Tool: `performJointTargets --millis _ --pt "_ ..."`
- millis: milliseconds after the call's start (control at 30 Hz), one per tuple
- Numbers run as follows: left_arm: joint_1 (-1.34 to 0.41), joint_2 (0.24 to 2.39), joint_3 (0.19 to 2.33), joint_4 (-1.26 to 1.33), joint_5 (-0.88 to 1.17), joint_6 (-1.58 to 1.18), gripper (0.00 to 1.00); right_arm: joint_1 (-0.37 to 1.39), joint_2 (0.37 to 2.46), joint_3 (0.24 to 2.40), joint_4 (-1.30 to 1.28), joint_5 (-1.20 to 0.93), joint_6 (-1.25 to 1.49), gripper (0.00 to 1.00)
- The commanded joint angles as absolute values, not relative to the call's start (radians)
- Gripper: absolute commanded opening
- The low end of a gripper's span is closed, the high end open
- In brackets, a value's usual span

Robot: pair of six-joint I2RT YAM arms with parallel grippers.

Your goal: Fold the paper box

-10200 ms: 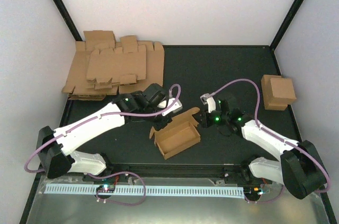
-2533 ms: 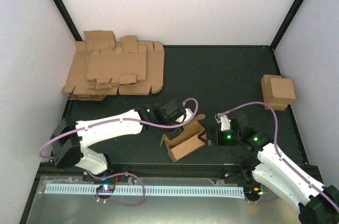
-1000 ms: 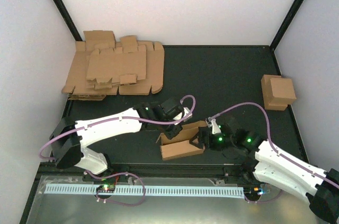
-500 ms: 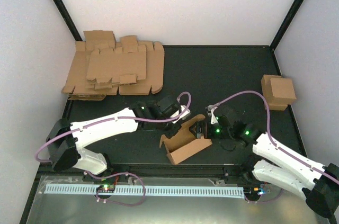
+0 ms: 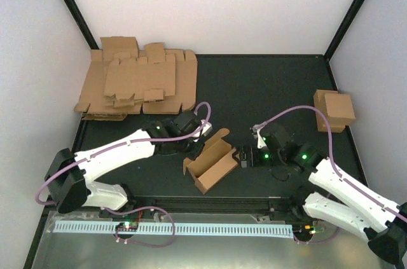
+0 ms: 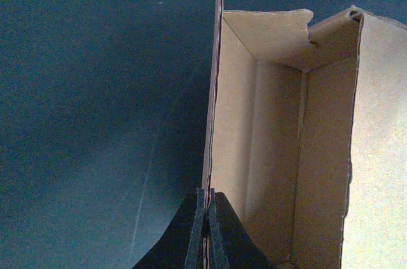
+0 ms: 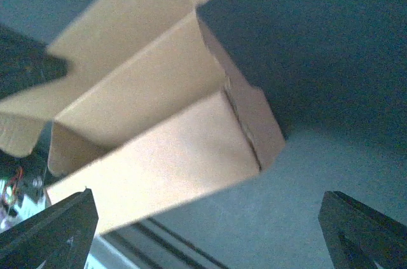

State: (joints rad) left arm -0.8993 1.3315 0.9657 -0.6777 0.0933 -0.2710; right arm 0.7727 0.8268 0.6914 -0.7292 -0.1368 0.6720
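The paper box (image 5: 213, 163) is a half-folded brown carton with its top open, lying slanted near the front middle of the black mat. My left gripper (image 5: 198, 144) is at its back left side. In the left wrist view it (image 6: 206, 218) is shut on the thin edge of one long wall of the box (image 6: 273, 154). My right gripper (image 5: 244, 156) stands open just right of the box's end, apart from it. In the right wrist view its fingertips (image 7: 63, 227) are spread wide, and the box (image 7: 159, 148) sits ahead of them, not between them.
A pile of flat brown blanks (image 5: 137, 84) lies at the back left. A folded, closed box (image 5: 334, 110) stands at the right edge. A metal rail (image 5: 191, 227) runs along the near edge in front of the arm bases.
The box has swung round from lying lengthwise to slanted, carried by my left gripper, which has drawn back leftward. My right gripper has opened fully and backed off the box's end.
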Motion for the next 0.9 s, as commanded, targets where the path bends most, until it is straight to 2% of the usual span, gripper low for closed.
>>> performJointTargets --millis 0,100,233,467,867 --pt "-0.869 1.287 0.937 -0.633 0.092 -0.324 0.02 0.768 0.852 0.643 -0.716 -0.362 0.678 0.97" --pt "-0.859 1.287 0.933 -0.641 0.075 -0.347 0.01 0.772 0.842 0.565 -0.535 -0.526 0.752 0.9" --pt "-0.846 1.251 0.914 -0.639 0.057 -0.382 0.01 0.779 0.835 0.52 -0.371 -0.572 0.813 0.87" --pt "-0.837 1.201 0.874 -0.571 0.108 -0.422 0.02 0.78 0.928 0.474 -0.186 -0.587 0.883 0.79" --pt "-0.835 1.174 0.836 -0.467 0.254 -0.428 0.02 0.781 1.021 0.459 -0.014 -0.511 0.924 0.58"
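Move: The box's right wall, the low one facing the right hand, has its middle roughly 7 cm to that hand's left, 5 cm nearer the base and 6 cm below. The raised lid beyond it is centred some 13 cm left and 3 cm ahead, its far ear about 7 cm left and 9 cm ahead. From the left hand, already pinching the lid, that wall lies about 7 cm right, 6 cm back and 5 cm below. The box's right wall is met from outside by the open right hand, which first swings back, left and down, then carries on left with a little forward, ending about 8 cm farther left, rolled some 25 degrees and partly closed, a fingertip against the wall's outer face. The left hand keeps its pinch on the lid, shifting 2 cm left, then partly back while rising 1.5 cm and turning slightly counter-clockwise. ##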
